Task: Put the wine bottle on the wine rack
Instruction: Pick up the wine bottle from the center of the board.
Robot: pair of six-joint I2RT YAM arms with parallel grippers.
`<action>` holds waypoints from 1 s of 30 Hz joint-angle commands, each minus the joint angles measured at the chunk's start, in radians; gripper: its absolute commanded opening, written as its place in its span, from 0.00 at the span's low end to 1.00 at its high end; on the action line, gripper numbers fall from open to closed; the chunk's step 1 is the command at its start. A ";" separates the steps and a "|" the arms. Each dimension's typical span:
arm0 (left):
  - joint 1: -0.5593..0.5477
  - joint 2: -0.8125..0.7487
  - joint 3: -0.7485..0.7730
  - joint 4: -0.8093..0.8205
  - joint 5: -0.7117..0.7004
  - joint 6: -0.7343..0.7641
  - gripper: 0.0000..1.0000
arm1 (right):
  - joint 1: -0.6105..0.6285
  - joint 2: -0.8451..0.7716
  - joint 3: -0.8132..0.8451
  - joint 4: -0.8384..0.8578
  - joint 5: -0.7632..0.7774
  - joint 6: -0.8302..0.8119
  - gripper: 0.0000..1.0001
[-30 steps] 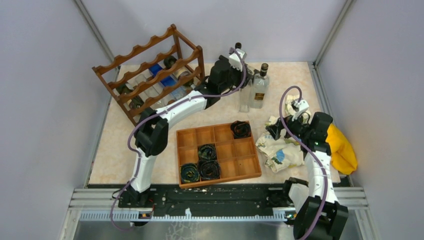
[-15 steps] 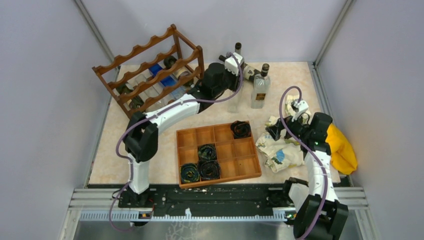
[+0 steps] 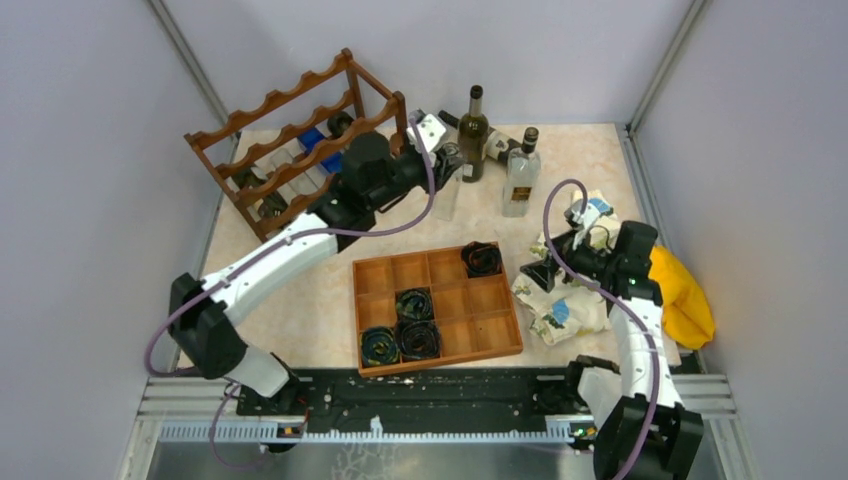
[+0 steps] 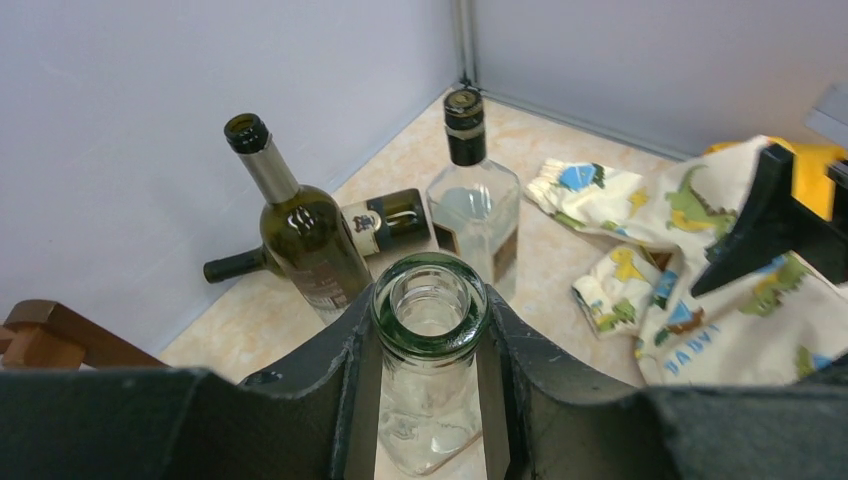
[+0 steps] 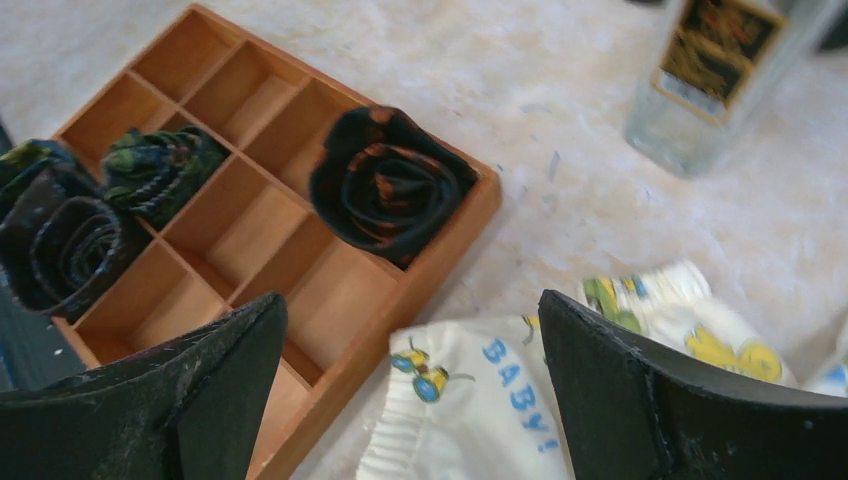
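Note:
A clear glass wine bottle with a green-tinted rim hangs by its neck in my left gripper, whose jaws are shut on it. In the top view the left gripper holds the clear bottle just right of the dark reddish-brown wine rack, which stands at the back left with several bottles lying in it. Over the dinosaur-print baby cloth, my right gripper is open and empty. From the top, the right gripper is at the cloth's left edge.
A dark green bottle stands at the back, another dark bottle lies behind it, and a square clear bottle stands to their right. An orange-brown compartment tray holds rolled dark ties. A yellow cloth lies far right.
My left arm has swung left toward the rack with the clear bottle in its grip, uncovering the dark green bottle. My right gripper has shifted slightly left over the cloth.

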 commanded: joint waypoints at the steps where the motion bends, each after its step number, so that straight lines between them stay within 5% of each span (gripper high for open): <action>1: -0.001 -0.147 -0.066 -0.050 0.094 0.027 0.00 | 0.096 0.002 0.131 -0.139 -0.122 -0.279 0.94; 6: -0.001 -0.270 -0.140 -0.133 0.140 -0.011 0.00 | 0.231 -0.019 0.191 -0.117 -0.174 -0.438 0.96; 18: -0.001 -0.519 -0.352 -0.085 0.131 -0.185 0.00 | 0.795 0.154 0.398 0.245 0.261 -0.052 0.94; 30: -0.002 -0.585 -0.420 -0.064 0.182 -0.270 0.00 | 0.971 0.283 0.422 0.391 0.416 0.216 0.98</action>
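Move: The left hand already holds the clear wine bottle by its neck, off the table. The wooden tray it is being brought over lies about 13 cm back, 2 cm left and 33 cm below. The dark upright bottle is about 20 cm ahead, 6 cm right; the black-capped bottle 10 cm ahead, 16 cm right; both some 20 cm lower. From the right hand the held bottle's middle is about 12 cm ahead, 19 cm left, 9 cm higher. Still pinching the clear bottle's neck, the left hand carries it about 13 cm back and 8 cm left over the tray, nearly level, easing to a stop and swinging its base a little back and right. The right hand, fingers kept wide open, sweeps some 22 cm left and 11 cm up towards the bottle's body, turning about 30 degrees counter-clockwise. ##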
